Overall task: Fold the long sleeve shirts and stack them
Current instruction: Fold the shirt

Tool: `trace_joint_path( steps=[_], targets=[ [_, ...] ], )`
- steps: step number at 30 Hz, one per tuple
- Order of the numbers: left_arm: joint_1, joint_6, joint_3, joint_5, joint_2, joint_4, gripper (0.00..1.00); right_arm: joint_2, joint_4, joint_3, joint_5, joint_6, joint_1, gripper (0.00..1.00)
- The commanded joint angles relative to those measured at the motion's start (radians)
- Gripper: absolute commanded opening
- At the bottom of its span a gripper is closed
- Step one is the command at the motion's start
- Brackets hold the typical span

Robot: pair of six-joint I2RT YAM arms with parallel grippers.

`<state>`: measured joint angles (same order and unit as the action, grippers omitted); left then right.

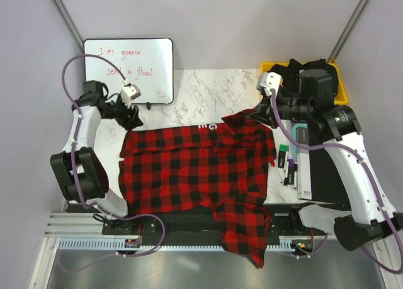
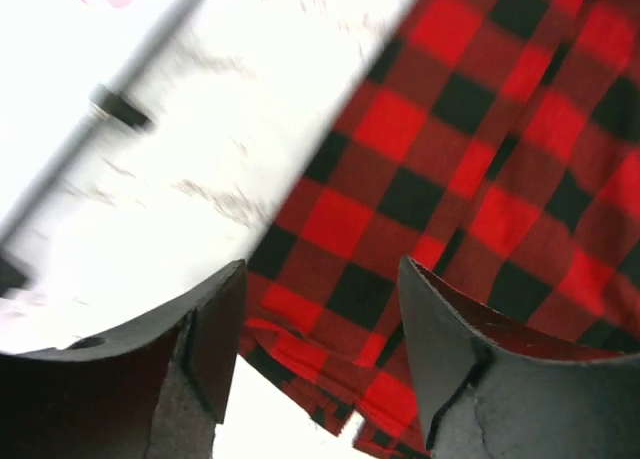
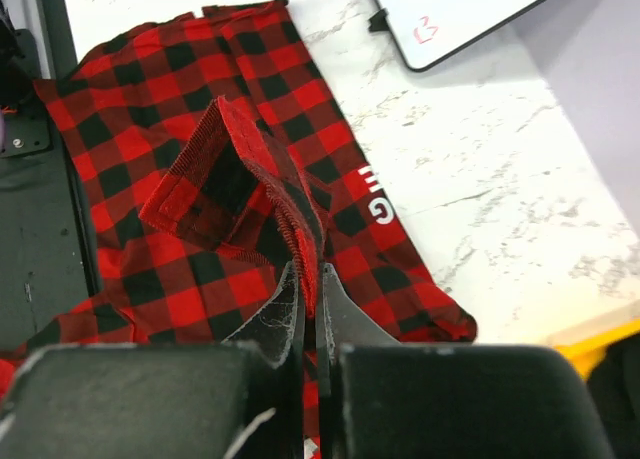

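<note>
One long sleeve shirt [image 1: 189,169] in red-and-black check lies spread flat across the marble table, and one part hangs over the near edge. My left gripper [image 1: 133,118] hovers at the shirt's far left corner. In the left wrist view its jaws [image 2: 322,279] stand open, with the cloth's hem [image 2: 330,349] lying loose below them. My right gripper [image 1: 255,116] is at the shirt's far right corner. The right wrist view shows it [image 3: 312,279] shut on a raised fold of the shirt [image 3: 230,169], pulled up off the table.
A whiteboard [image 1: 129,68] with red writing lies at the back left, close to the left gripper. A yellow bin [image 1: 343,90] sits at the back right. Markers [image 1: 286,166] and a white strip lie on the table right of the shirt, beside a black mat [image 1: 324,175].
</note>
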<state>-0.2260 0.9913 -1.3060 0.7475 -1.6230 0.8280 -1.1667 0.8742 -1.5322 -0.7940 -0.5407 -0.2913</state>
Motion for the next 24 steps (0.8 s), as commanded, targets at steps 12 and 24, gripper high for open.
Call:
trace_joint_path(
  steps=[12, 24],
  targets=[
    [0.596, -0.44, 0.285, -0.043, 0.712, -0.369, 0.99, -0.12, -0.132, 0.092, -0.157, 0.041, -0.137, 0.0],
    [1.056, -0.434, 0.177, -0.433, 0.552, -0.446, 0.99, -0.077, -0.164, 0.168, -0.113, 0.035, -0.21, 0.0]
  ],
)
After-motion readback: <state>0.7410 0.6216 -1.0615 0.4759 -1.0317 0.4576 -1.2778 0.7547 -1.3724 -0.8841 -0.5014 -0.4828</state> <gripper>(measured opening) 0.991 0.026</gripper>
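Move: The bit of shirt already pinched and held up in the right fingers lies about 41 cm to the left hand's right, 12 cm back and some 19 cm higher. From the left hand the shirt's white letters are some 29 cm right, 3 cm farther out and 10 cm below; from the right hand they lie about 15 cm ahead, 13 cm left and 30 cm below. The green marker is roughly 15 cm right of the right hand, 3 cm ahead and as far below. The raised bit of shirt is brought to meet the left hand: the right keeps its pinch, carrying it left and down about 7 cm each, turning slightly counter-clockwise. The empty left hand rises first, then sweeps right and back, some 26 cm right in all, dipping a little at the end, swinging clockwise and levelling, fingers opening fully around the cloth's free end without closing. ##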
